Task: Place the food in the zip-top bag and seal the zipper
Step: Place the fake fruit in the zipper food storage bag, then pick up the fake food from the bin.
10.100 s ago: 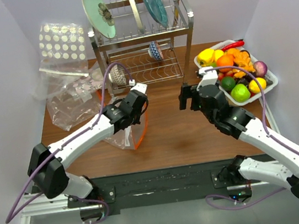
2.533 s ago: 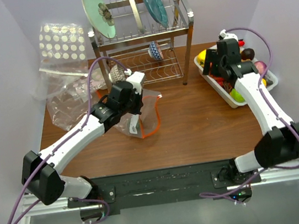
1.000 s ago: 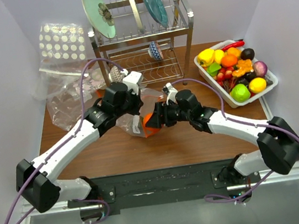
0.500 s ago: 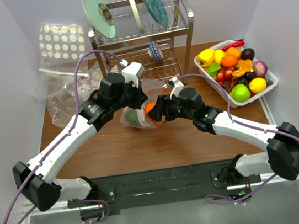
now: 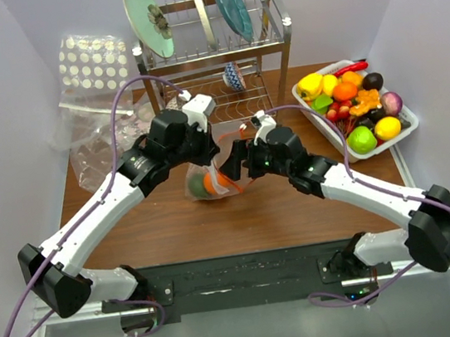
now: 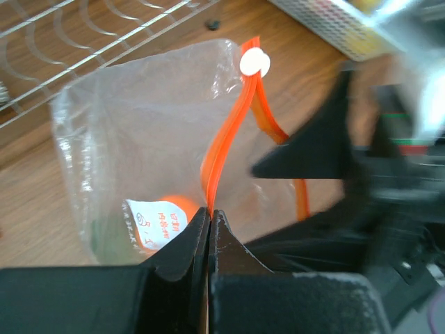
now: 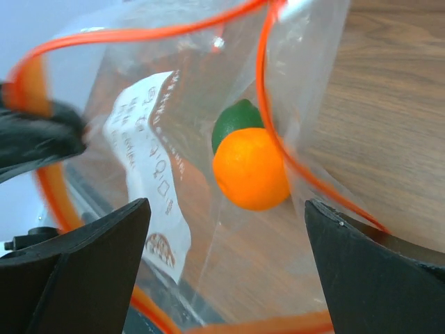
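Note:
The clear zip-top bag (image 5: 210,181) hangs over the table's middle, mouth open. My left gripper (image 5: 210,154) is shut on its orange-red zipper (image 6: 229,132), fingertips pinching the strip (image 6: 208,212); the white slider (image 6: 254,62) sits at the strip's far end. Inside the bag lie an orange fruit (image 7: 250,167) and a dark green one (image 7: 233,122) behind it, next to the white label (image 7: 149,160). My right gripper (image 7: 226,257) is open at the bag's mouth, its fingers (image 7: 368,271) wide apart and touching nothing. In the top view it (image 5: 234,163) is just right of the bag.
A white basket (image 5: 323,124) at the right holds the other food, yellow, orange, green and dark pieces. A metal dish rack (image 5: 214,61) with plates stands at the back. A dotted clear bag (image 5: 93,65) and a speckled pouch (image 5: 109,151) lie back left.
The right gripper has opened and let go of the orange fruit, which now lies in the bag beside the green one. The right gripper has moved over to the bag. The left still holds the zipper.

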Tool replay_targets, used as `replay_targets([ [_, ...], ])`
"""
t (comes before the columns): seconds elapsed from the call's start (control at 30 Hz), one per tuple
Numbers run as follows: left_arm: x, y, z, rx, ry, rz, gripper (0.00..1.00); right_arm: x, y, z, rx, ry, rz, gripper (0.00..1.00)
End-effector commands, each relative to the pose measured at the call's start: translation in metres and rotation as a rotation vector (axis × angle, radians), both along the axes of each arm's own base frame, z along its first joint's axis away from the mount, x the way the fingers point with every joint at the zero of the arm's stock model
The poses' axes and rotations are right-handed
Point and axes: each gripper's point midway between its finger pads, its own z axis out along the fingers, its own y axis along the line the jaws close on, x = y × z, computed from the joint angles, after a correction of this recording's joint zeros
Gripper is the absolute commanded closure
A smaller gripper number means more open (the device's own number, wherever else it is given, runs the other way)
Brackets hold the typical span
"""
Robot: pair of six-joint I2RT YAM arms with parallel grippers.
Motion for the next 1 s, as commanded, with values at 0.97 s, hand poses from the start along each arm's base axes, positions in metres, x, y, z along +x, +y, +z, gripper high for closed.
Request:
replay_targets([
  [0.97, 0.043, 0.036, 0.004, 0.106, -0.146, 0.217, 1.0, 0.101, -0.341, 0.058, -0.433, 0.047, -1.028, 0.01],
])
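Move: The food basket's middle lies about 37 cm right of the right hand, 16 cm ahead and a dozen below; its green apple sits at the near end, 36 right but only 7 ahead. The dish rack's near right foot stands some 14 right and 15 ahead. The just-placed orange is in the bag, about 4 left, 1 ahead and 12 below. From the left hand, holding the bag's rim, the basket is about 42 right, 15 ahead and 19 below. The empty right hand, its fingers already wide open and staying so, backs out of the bag's mouth by rising about 10 cm and swinging right, then sweeps on some 33 cm in all to the right and 9 forward to above the food basket, turning about 60 degrees clockwise and sinking a little at the end. The left hand keeps its shut pinch on the orange-edged rim and carries it left and a little forward, turning counter-clockwise, then eases partly back right and down, ending about 5 cm left of its start. ##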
